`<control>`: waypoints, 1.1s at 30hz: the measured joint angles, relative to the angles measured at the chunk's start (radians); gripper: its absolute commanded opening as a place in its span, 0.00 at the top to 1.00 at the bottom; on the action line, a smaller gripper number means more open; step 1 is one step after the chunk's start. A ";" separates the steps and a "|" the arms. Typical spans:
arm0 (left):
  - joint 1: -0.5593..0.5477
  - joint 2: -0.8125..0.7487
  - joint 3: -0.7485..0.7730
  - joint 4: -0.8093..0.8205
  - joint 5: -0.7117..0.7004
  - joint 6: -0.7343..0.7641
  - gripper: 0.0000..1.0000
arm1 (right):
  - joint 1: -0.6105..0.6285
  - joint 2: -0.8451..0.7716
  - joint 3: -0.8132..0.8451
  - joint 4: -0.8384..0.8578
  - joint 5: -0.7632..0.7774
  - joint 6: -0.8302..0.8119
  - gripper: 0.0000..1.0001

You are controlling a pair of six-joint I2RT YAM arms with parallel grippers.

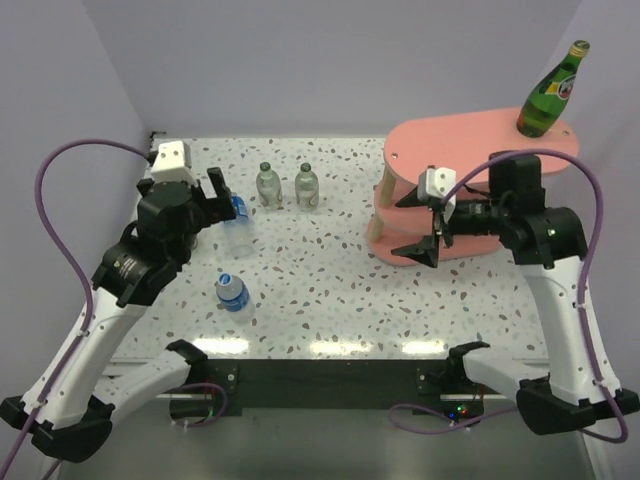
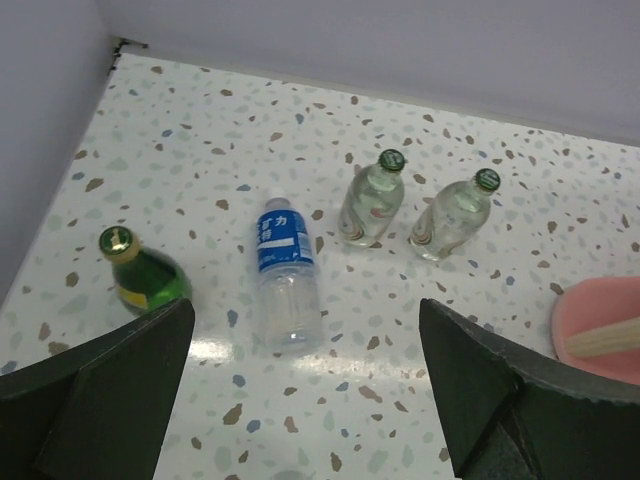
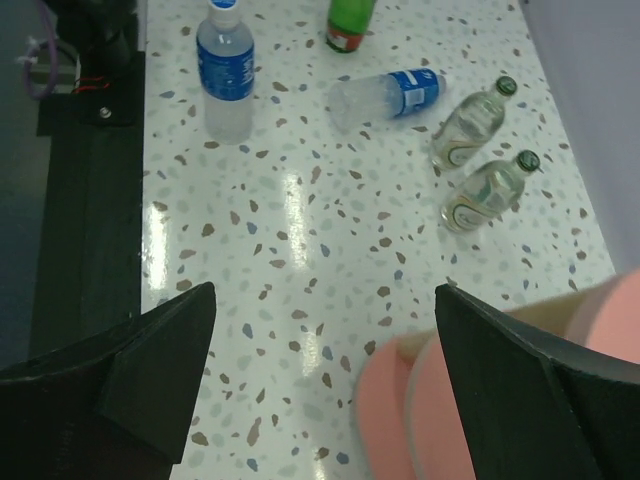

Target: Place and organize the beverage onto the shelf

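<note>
The pink shelf [image 1: 470,150] stands at the right, and a dark green bottle [image 1: 553,92] rests on its top tier. Two clear green-capped bottles [image 1: 268,185] [image 1: 307,186] stand at the table's back. One blue-labelled bottle [image 1: 233,295] stands upright nearer the front. Another blue-labelled bottle [image 2: 287,275] appears to lie on its side just ahead of my open left gripper [image 2: 305,400]. A second dark green bottle [image 2: 145,275] is by that gripper's left finger. My right gripper [image 3: 325,380] hangs open and empty beside the shelf's lower tiers [image 3: 440,400].
Walls close the table at the back and left [image 2: 40,120]. The shelf's wooden posts [image 1: 388,185] stand between its tiers. A dark strip [image 3: 90,200] runs along the table's near edge by the arm bases.
</note>
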 measured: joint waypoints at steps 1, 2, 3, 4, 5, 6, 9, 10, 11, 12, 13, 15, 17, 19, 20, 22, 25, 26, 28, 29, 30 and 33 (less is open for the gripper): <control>0.002 -0.009 0.000 -0.021 -0.039 -0.013 0.01 | 0.049 0.013 0.000 0.010 0.018 -0.006 0.07; 0.003 -0.017 0.000 -0.036 -0.068 -0.021 0.01 | 0.096 0.024 0.000 0.016 0.038 -0.013 0.07; 0.008 -0.025 0.000 -0.051 -0.097 -0.029 0.02 | 0.152 0.039 -0.001 0.024 0.065 -0.024 0.08; 0.014 -0.031 0.000 -0.063 -0.119 -0.039 0.02 | 0.205 0.055 -0.005 0.036 0.090 -0.034 0.08; 0.024 -0.036 0.000 -0.077 -0.142 -0.047 0.01 | 0.257 0.069 -0.015 0.051 0.117 -0.040 0.08; 0.042 -0.040 -0.001 -0.086 -0.158 -0.052 0.01 | 0.303 0.084 -0.029 0.064 0.142 -0.045 0.08; 0.180 -0.047 -0.042 -0.079 -0.129 -0.060 0.02 | 0.410 0.125 -0.080 0.117 0.211 -0.045 0.06; 0.255 -0.049 -0.064 -0.074 -0.097 -0.058 0.03 | 0.433 0.140 -0.098 0.138 0.232 -0.040 0.06; 0.323 -0.043 -0.084 -0.072 -0.066 -0.056 0.03 | 0.453 0.155 -0.113 0.157 0.250 -0.034 0.05; 0.388 -0.031 -0.097 -0.071 -0.029 -0.053 0.06 | 0.465 0.171 -0.124 0.174 0.265 -0.022 0.03; 0.453 -0.013 -0.104 -0.069 0.018 -0.050 0.07 | 0.475 0.187 -0.133 0.196 0.282 -0.009 0.03; 0.539 0.045 -0.111 -0.053 0.103 -0.043 0.10 | 0.486 0.213 -0.149 0.241 0.306 0.026 0.02; 0.612 0.097 -0.119 -0.035 0.157 -0.039 0.13 | 0.488 0.227 -0.164 0.283 0.323 0.059 0.01; 0.643 0.150 -0.123 -0.023 0.203 -0.037 0.19 | 0.489 0.230 -0.185 0.327 0.333 0.093 0.01; 0.652 0.178 -0.124 -0.016 0.222 -0.035 0.21 | 0.489 0.230 -0.197 0.344 0.339 0.106 0.01; 0.666 0.232 -0.124 0.004 0.255 -0.027 0.26 | 0.489 0.230 -0.222 0.377 0.351 0.129 0.01; 0.675 0.306 -0.124 0.025 0.284 -0.015 0.33 | 0.489 0.230 -0.259 0.402 0.359 0.150 0.01; 0.675 0.322 -0.124 0.028 0.288 -0.011 0.36 | 0.489 0.230 -0.266 0.406 0.362 0.154 0.01; 0.676 0.354 -0.124 0.036 0.296 -0.005 0.39 | 0.489 0.230 -0.279 0.415 0.372 0.163 0.01; 0.676 0.367 -0.124 0.041 0.299 0.001 0.41 | 0.489 0.229 -0.285 0.423 0.376 0.166 0.01; 0.676 0.378 -0.124 0.046 0.303 0.006 0.42 | 0.489 0.227 -0.291 0.431 0.378 0.170 0.01; 0.677 0.407 -0.124 0.061 0.312 0.018 0.43 | 0.489 0.224 -0.303 0.447 0.380 0.181 0.01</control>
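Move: The standing green bottle at the table's left side is some 16 cm left of the open left hand, 8 ahead and 26 below. About 13 cm right of that bottle and 5 farther out lies the water bottle; the blue-capped bottle stands roughly 8 cm behind the hand, level sideways. From the right hand, the green bottle is about 50 cm left, 16 ahead; the shelf some 20 right, 22 ahead, 20 below. The green bottle's neck comes between the left fingers as the hand swings about 15 cm left, then sinks some 17 cm while reaching forward, tipping down and turning counter-clockwise; the fingers close partway. The empty right hand, still open, leaves the shelf side, moving left towards the bottles and down about 14 cm, over clear table. ##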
